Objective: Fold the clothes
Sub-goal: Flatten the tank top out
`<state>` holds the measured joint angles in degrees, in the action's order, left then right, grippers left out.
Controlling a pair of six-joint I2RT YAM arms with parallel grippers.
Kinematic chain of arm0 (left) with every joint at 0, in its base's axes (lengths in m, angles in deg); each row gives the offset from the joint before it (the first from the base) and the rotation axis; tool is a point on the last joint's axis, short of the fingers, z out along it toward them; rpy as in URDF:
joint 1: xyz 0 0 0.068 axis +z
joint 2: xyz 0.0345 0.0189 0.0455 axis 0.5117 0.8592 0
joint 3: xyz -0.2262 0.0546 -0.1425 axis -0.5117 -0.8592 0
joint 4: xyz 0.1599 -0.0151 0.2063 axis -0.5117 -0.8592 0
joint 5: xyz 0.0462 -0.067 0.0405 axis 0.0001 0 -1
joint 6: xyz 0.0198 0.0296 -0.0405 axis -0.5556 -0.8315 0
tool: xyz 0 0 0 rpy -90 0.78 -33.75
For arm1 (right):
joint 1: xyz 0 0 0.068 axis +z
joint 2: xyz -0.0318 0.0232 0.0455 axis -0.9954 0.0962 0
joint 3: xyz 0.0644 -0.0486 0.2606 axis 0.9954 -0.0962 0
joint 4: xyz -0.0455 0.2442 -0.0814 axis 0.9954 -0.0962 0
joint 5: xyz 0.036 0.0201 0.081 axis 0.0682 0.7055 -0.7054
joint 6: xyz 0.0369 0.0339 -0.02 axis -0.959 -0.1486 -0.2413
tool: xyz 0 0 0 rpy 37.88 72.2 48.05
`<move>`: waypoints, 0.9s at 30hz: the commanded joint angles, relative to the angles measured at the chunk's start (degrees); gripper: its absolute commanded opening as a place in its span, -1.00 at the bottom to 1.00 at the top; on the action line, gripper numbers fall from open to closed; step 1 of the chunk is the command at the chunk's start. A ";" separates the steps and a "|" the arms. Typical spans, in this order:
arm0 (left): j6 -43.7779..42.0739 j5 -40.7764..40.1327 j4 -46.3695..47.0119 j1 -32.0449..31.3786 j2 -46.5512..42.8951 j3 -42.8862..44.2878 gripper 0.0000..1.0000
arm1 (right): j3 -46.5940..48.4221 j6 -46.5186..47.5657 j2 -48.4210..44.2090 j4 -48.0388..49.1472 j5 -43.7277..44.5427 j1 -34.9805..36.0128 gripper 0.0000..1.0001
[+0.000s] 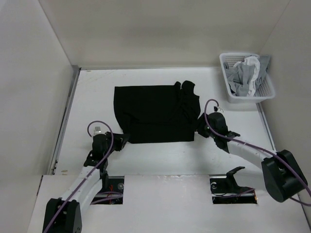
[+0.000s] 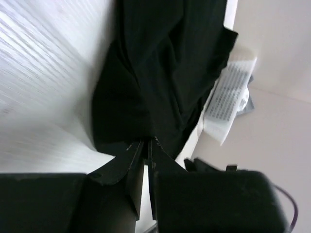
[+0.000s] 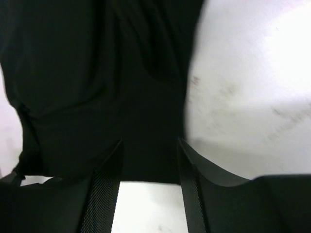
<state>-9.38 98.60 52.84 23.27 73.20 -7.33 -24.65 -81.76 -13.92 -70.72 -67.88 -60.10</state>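
Note:
The clothes (image 1: pixel 155 114) are one black garment lying folded and flat mid-table, its right side bunched into wrinkles. My left gripper (image 1: pixel 124 139) is at its near left corner. In the left wrist view the fingers (image 2: pixel 147 141) are pressed almost together, with the edge of the black fabric (image 2: pixel 165 63) pinched at their tips. My right gripper (image 1: pixel 198 127) is at the near right edge. In the right wrist view its fingers (image 3: pixel 149 141) stand wide apart, and the cloth (image 3: pixel 97 73) lies on the table between the fingertips, not gripped.
A white plastic basket (image 1: pixel 232 100) holding light grey and white garments (image 1: pixel 248 70) stands at the back right, and the basket (image 2: pixel 228 97) also shows in the left wrist view. White walls enclose the table at the left, back and right.

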 commanded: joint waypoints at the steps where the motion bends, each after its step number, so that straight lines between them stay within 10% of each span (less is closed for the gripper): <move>1: 1.47 -1.11 7.00 -1.93 -3.70 -2.97 -0.84 | 6.82 0.41 4.89 3.38 0.16 0.36 0.07; 14: -14.34 -12.62 -26.92 -4.22 -13.38 8.36 -0.75 | 11.22 0.67 14.48 -5.24 2.97 0.89 -0.03; 20: -20.50 -14.12 -29.82 -3.35 -15.65 11.17 -0.13 | 18.42 1.02 23.88 -5.25 -0.80 0.27 -0.61; 27: -23.58 -24.57 -31.16 -5.19 -17.33 16.54 -0.10 | 39.32 1.02 37.50 -7.52 -6.95 -4.91 -0.91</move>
<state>-29.95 80.07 21.06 18.79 56.24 5.61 6.08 -80.95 20.06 -78.22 -71.75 -63.14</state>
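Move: The left hand still has the tank top's near left corner between its shut fingertips, about 4 cm above the table; the far left corner lies some 27 cm ahead and 6 cm left. The open right hand's next grip, the tank top's right edge, is about 4 cm ahead, 2 cm left and 4 cm below. The near right corner lies 5 cm back, neither left nor right of the hand, and the bunched strap some 18 cm ahead and 4 cm left, both on the table. The right hand goes forward over the cloth's right edge while sinking to the table, shuts its fingers on the edge, then drags the cloth forward and slightly left, about 10 cm forward in all, the fingers tipping a little further down. The left hand lifts some 3 cm and sinks again, opens and lets go of the near left corner as it draws about 5 cm left, rolling its left side up some 25 degrees and rising off at the end. ##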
